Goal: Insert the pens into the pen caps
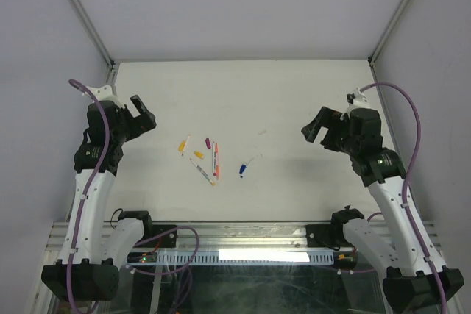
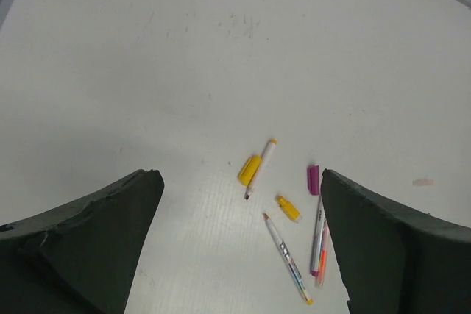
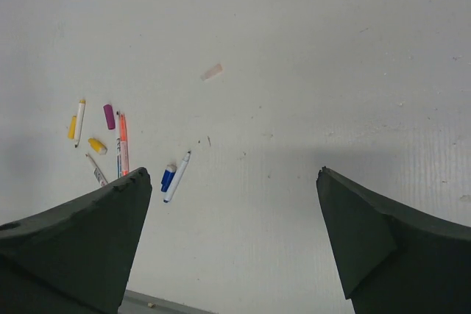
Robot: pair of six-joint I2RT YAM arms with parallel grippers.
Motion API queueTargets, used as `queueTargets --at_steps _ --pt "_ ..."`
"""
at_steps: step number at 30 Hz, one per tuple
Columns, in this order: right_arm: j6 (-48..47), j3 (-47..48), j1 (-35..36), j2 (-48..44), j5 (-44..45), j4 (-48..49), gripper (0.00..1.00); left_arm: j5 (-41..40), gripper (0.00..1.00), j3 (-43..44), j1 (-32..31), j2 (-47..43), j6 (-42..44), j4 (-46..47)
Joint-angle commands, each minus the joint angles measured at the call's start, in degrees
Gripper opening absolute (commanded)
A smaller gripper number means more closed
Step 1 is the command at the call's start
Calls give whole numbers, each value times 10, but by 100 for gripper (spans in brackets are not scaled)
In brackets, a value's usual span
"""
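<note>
Several pens lie in a loose cluster on the white table (image 1: pixel 243 93), left of centre. A pen with a yellow end (image 2: pixel 261 163) rests against a yellow cap (image 2: pixel 250 170). A second yellow cap (image 2: pixel 288 209) and a purple cap (image 2: pixel 313 179) lie loose nearby. Beside them are a long white pen (image 2: pixel 287 259), a purple-ended pen (image 2: pixel 318 237) and an orange pen (image 3: pixel 123 145). Apart to the right, a blue-ended pen (image 3: pixel 177 176) lies beside a blue cap (image 3: pixel 168 178). My left gripper (image 1: pixel 143 119) hovers left of the cluster, open and holding nothing. My right gripper (image 1: pixel 316 130) hovers far right, open and holding nothing.
A small pale pink scrap (image 3: pixel 212 71) lies on the table behind the blue pen. White enclosure walls (image 1: pixel 44 49) stand on the left, back and right. An aluminium rail (image 1: pixel 243 234) with cables runs along the near edge between the arm bases.
</note>
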Motion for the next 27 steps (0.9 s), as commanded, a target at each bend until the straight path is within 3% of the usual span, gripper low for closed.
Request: queueTargets --at_steps 1,10,16,20,24,27 --pt "-8 11 -3 5 9 14 100 -19 99 0 7 -17 -9 38" --pt "-10 38 -3 57 4 -10 100 53 99 13 6 -3 11 58" --pt "-33 70 -3 100 31 -35 100 48 99 5 1 -5 8 70" --pt "-26 72 11 133 8 -32 99 26 99 -15 -42 -2 -21 70" --pt "-11 74 61 154 48 -17 99 -15 99 -49 -121 -3 -77 75" --pt "12 77 98 178 72 -7 98 -21 99 -69 -139 -3 -108 77"
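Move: The small yellow cap lies about 14 cm right of the left hand, 1 cm ahead and 21 cm below; the big yellow cap is 7 cm right and 5 ahead, the purple cap 16 right and 6 ahead, the slanted white pen 15 right and 6 back. From the right hand, the blue pen lies some 19 cm left, level fore and aft, 21 below, its blue cap just beyond at 20 left, 1 back; the orange pen is 29 left, 2 ahead. Rightward, after barely drifting forward and up, the left hand swings in late and quickly towards the yellow caps, about 6 cm, dropping at the end and turning some 10 degrees clockwise. The right hand sinks 4 to 5 cm with a little forward travel, its fingers tipping down, then starts left towards the blue pen. Both grippers stay wide open, well above the table. ##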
